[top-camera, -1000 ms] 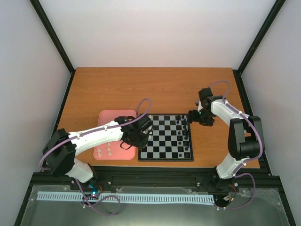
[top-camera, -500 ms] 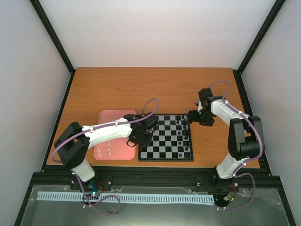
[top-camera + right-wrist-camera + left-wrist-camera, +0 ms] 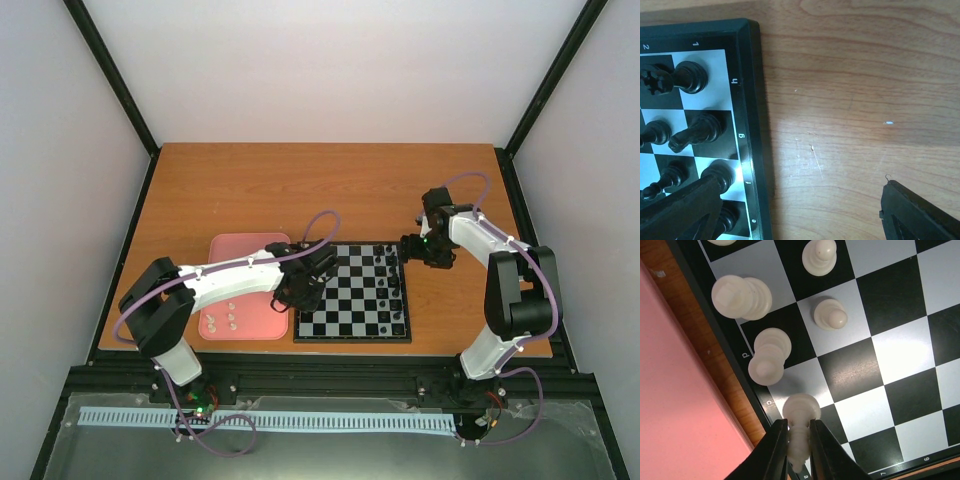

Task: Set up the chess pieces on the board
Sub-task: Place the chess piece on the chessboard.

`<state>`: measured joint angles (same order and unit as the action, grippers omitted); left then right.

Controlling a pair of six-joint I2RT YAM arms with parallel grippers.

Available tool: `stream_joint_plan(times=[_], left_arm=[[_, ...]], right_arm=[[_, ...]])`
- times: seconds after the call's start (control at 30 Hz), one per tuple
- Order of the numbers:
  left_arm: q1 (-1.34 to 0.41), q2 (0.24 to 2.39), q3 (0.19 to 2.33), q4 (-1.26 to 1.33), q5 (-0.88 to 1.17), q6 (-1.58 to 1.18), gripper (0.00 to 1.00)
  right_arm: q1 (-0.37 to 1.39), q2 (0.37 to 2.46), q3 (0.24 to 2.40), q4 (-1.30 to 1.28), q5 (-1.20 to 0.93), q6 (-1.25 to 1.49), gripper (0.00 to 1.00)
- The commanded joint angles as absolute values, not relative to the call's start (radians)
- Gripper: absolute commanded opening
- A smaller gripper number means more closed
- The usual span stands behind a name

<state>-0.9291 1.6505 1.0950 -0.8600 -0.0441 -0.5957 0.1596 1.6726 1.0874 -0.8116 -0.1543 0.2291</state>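
The board [image 3: 352, 338] lies at the table's near middle. In the left wrist view it [image 3: 900, 350] carries several white chess pieces [image 3: 769, 360] along its edge files. My left gripper [image 3: 799, 426] is low over the board's left edge [image 3: 305, 290]. Its fingers [image 3: 779, 445] are opening around one white chess piece [image 3: 801, 407], whose base rests on an edge square. My right gripper [image 3: 800, 215] stands open over bare wood just right of the board's rim [image 3: 752, 100], with nothing between its fingers [image 3: 685, 210]. From above it sits at the board's far right corner [image 3: 425, 250].
A pink tray [image 3: 245, 250] left of the board holds several loose white pieces [image 3: 225, 320]. Black pieces [image 3: 393, 280] line the board's right side, close to my right fingers [image 3: 690, 77]. Black frame posts border the table.
My left arm moved slightly right and down at the board's left edge, carrying the white piece. The right arm has not moved.
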Motion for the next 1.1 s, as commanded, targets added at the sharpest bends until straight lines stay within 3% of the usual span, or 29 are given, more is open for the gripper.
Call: stream_joint_plan(times=[0.0,0.47,0.77,1.07], left_arm=[[-0.943,1.659,1.121,-0.860,-0.044,-0.583,0.17],[-0.943,1.669,1.135,-0.855,-0.043,-0.567,0.19],[-0.943,1.618,1.136,-0.859,-0.034,-0.558,0.27],[-0.943,1.469,1.147,-0.899,-0.043,-0.545,0.49]], right_arm=[[0.166,1.669,1.072,-0.799,-0.161,0.236,1.00],[0.166,1.666,1.071,-0.799,-0.161,0.235,1.00],[0.166,1.667,1.073,-0.798,-0.166,0.235,1.00],[0.166,1.669,1.084,-0.799,-0.168,0.232,1.00]])
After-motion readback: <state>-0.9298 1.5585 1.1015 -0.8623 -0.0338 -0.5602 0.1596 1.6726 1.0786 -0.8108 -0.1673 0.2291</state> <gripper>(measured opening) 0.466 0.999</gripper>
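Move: The white bishop stands on square c of the board's left edge row, right between the left hand's fingers, its middle about 2 cm below the hand point. The tall white piece on d is some 3 cm ahead, the next one on e about 6 cm ahead, and the nearest white pawn roughly 3 cm ahead and 3 cm to the right, all about 2 to 3 cm below. From the right hand the bishop lies some 26 cm to the left and 9 cm back. The left hand, its fingers pointing down around the white bishop with the grip already slackened, stays over square c, eases about half a centimetre down, then rises straight up some 3 cm from its first height, tipping by only about 5 degrees. The fingers spread slowly at first and faster on the way up, from nearly shut to about half open, letting go of the bishop and leaving it below on the board. ##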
